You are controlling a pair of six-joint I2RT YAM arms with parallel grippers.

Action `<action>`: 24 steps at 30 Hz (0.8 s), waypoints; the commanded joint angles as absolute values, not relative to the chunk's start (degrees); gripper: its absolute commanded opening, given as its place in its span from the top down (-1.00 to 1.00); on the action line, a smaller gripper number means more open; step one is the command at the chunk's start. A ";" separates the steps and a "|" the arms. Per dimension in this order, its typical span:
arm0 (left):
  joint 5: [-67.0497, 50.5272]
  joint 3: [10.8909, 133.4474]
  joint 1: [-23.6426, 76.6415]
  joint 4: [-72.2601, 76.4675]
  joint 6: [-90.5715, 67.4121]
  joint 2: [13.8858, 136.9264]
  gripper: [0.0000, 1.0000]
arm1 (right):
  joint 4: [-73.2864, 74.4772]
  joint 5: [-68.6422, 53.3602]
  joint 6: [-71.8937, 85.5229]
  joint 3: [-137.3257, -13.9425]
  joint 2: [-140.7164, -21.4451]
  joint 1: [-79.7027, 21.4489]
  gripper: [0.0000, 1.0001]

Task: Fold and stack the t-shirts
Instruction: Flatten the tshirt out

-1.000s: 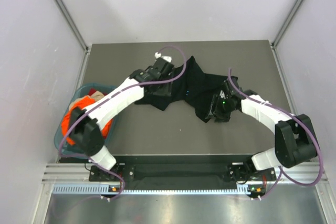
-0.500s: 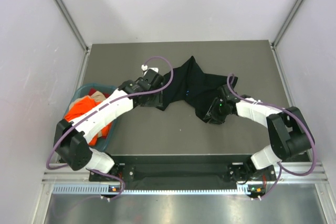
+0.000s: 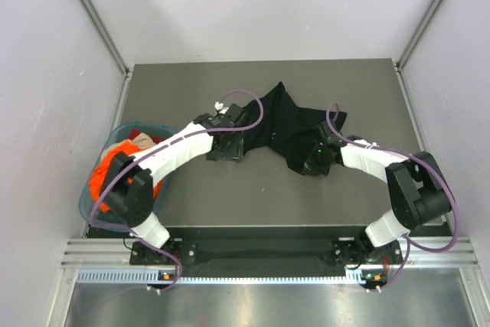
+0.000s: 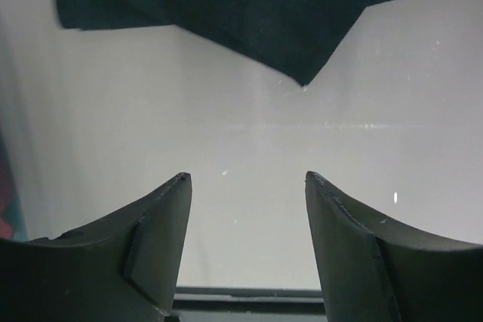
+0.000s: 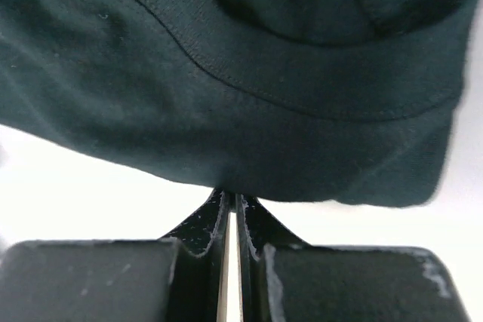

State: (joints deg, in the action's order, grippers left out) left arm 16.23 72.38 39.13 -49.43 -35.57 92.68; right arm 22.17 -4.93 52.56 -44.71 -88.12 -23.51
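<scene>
The black t-shirt [image 3: 285, 122] lies crumpled on the middle of the table. My right gripper [image 3: 312, 160] is shut on its near right hem; in the right wrist view the jaws [image 5: 232, 197] pinch the edge of the black cloth [image 5: 241, 73]. My left gripper [image 3: 232, 147] is open and empty, low over bare table just left of the shirt. In the left wrist view [image 4: 247, 179] a corner of the black shirt [image 4: 249, 5] lies ahead of the fingertips, not touching them. The orange t-shirt [image 3: 102, 176] lies in the teal basket.
The teal plastic basket [image 3: 86, 203] stands at the table's left edge and also holds a tan cloth [image 3: 119, 147]. White walls enclose the table on the left, back and right. The metal rail with the arm bases [image 3: 260, 254] runs along the near edge.
My left gripper has come down from above the shirt's left part, moved toward the near edge and stands open. The shirt's left side has not moved. My right gripper has closed.
</scene>
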 commanded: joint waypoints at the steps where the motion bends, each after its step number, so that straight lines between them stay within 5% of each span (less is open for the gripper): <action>1: 15.39 75.32 39.02 -46.68 -34.54 96.14 -0.34 | 26.88 1.22 46.06 -47.81 -86.49 -24.08 1.00; 7: 13.80 77.60 37.53 -41.59 -33.93 104.76 -0.12 | 29.35 0.18 41.05 -48.60 -79.99 -24.08 1.00; 15: 11.87 81.21 35.60 -39.03 -32.87 114.07 -0.10 | 34.01 0.18 37.62 -49.22 -74.80 -24.08 1.00; 18: 12.30 81.91 34.81 -38.58 -32.08 115.66 0.22 | 34.89 -1.40 37.27 -48.78 -73.66 -24.08 1.00; 20: 12.65 83.83 34.19 -39.28 -31.20 116.02 1.00 | 35.68 -1.23 37.00 -48.69 -73.13 -24.08 1.00; 24: 15.98 88.41 34.37 -44.29 -30.24 109.44 1.00 | 40.15 -0.35 34.72 -49.04 -70.15 -24.08 1.00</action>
State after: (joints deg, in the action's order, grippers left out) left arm 12.58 83.99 34.81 -42.06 -31.55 114.87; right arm 35.22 -1.06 37.43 -47.37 -74.08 -23.53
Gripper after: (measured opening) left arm 0.025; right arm 0.012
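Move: From the open left gripper, the near edge of the t-shirt, where a blunt point juts towards the bases, lies about 6 cm ahead, 3 cm to the right and some 9 cm below. The t-shirt's left end is 11 cm to the left of that point, and its blue print 12 cm to the right of it and 4 cm farther out. The right gripper already has the t-shirt's near-right corner between its fingers. The far-right corner lies 20 cm ahead of that hand and 11 cm to its right. Lower the left gripper about 8 cm while reaching some 7 cm forward and a little right, down to the t-shirt's near edge, then shut its fingers to pinch the cloth. Meanwhile keep the right gripper shut on the near-right corner: slide it a bit to the right, then raise it about 5 cm, turning it slightly counter-clockwise. ##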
